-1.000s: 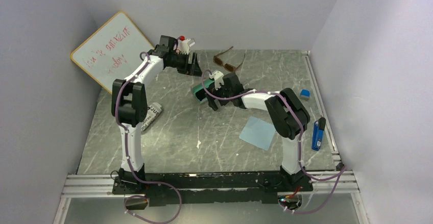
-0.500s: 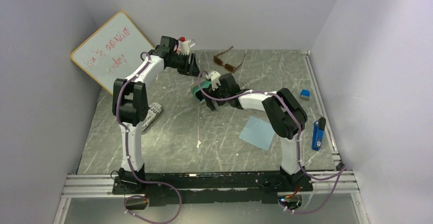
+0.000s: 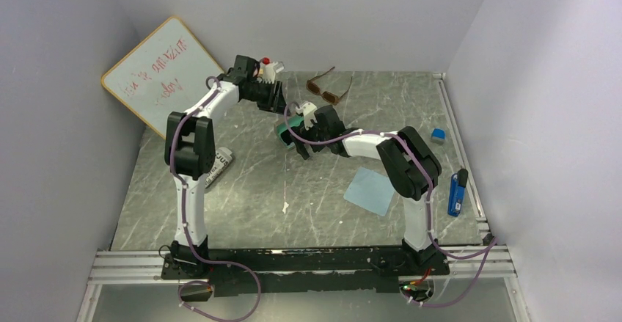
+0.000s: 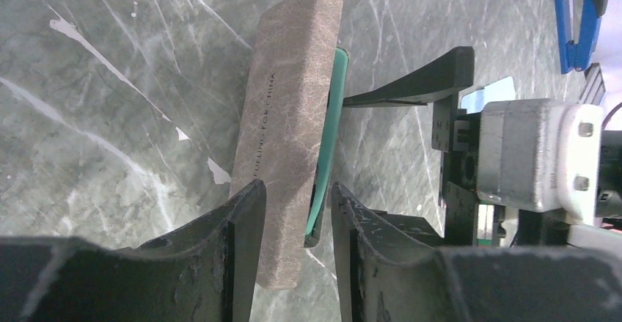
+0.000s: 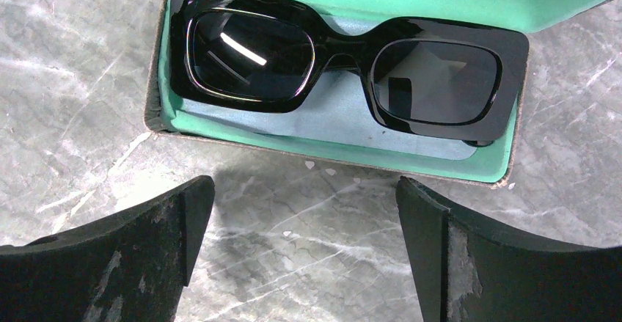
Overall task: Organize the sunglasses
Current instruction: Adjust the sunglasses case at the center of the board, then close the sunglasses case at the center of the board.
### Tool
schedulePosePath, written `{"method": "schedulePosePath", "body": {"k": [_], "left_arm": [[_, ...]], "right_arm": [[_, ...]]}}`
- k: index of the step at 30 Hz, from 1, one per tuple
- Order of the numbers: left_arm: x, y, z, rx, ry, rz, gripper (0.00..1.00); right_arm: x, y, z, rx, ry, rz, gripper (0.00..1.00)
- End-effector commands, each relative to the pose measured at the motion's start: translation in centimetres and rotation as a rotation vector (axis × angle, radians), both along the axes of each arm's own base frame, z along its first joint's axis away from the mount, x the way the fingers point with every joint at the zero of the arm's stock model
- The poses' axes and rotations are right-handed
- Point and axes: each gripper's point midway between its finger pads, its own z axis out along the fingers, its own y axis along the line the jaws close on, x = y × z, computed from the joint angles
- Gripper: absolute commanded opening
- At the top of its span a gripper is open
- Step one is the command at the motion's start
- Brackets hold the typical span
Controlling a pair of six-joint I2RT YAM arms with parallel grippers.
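Black-framed sunglasses (image 5: 345, 58) with dark lenses lie in the open brown case (image 5: 330, 153), which has a green lining and its lid (image 4: 286, 116) raised. In the left wrist view my left gripper (image 4: 297, 186) is above the end of that lid, fingers part-closed and not yet touching it. My right gripper (image 5: 304, 190) stands wide open over bare table just in front of the case, holding nothing. In the top view the case (image 3: 284, 130) sits mid-table between the left gripper (image 3: 277, 103) and the right gripper (image 3: 302, 144). Brown sunglasses (image 3: 328, 87) with amber lenses lie unfolded behind them.
A whiteboard (image 3: 158, 72) leans at the back left. A grey pouch (image 3: 220, 164) lies by the left arm. A light blue cloth (image 3: 372, 190) lies right of centre. A small blue block (image 3: 438, 135) and a blue tool (image 3: 456, 192) lie along the right edge.
My left gripper's jaws have narrowed from wide open to part-closed above the case lid, and its wrist has dropped slightly toward the case. The right gripper edged a little left and stayed open.
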Motion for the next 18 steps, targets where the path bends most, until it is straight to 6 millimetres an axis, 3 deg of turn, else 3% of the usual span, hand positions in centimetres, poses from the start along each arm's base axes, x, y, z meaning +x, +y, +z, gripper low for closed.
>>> {"method": "schedulePosePath", "body": {"k": [1, 18], "left_arm": [[-0.31, -0.47, -0.73, 0.009, -0.022, -0.049, 0.43], [-1.21, -1.04, -1.46, 0.016, -0.021, -0.077, 0.17]], "right_arm": [[0.02, -0.13, -0.47, -0.006, 0.026, -0.017, 1.00], [-0.06, 0.11, -0.77, -0.003, 0.043, -0.014, 1.00]]}}
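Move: The raised lid of the sunglasses case has its middle some 5 cm to the left gripper's right, level fore and aft, and about 5 cm below; its near end lies between the half-open fingers. The black sunglasses in the case are about 6 cm right, 3 cm back and 9 cm down, the brown sunglasses some 16 cm right and 13 cm ahead on the table. From the right gripper the lid is about 6 cm ahead, 4 cm left, 4 cm higher. Bring the left gripper down about 1.5 cm over the left end of the raised lid, easing barely half a centimetre back and right. Keep narrowing the fingers from nearly half open to a small gap, one on each side of the lid's edge, to pinch it, and stop sinking as they come together. Leave the right gripper still and wide open by the case's front. ##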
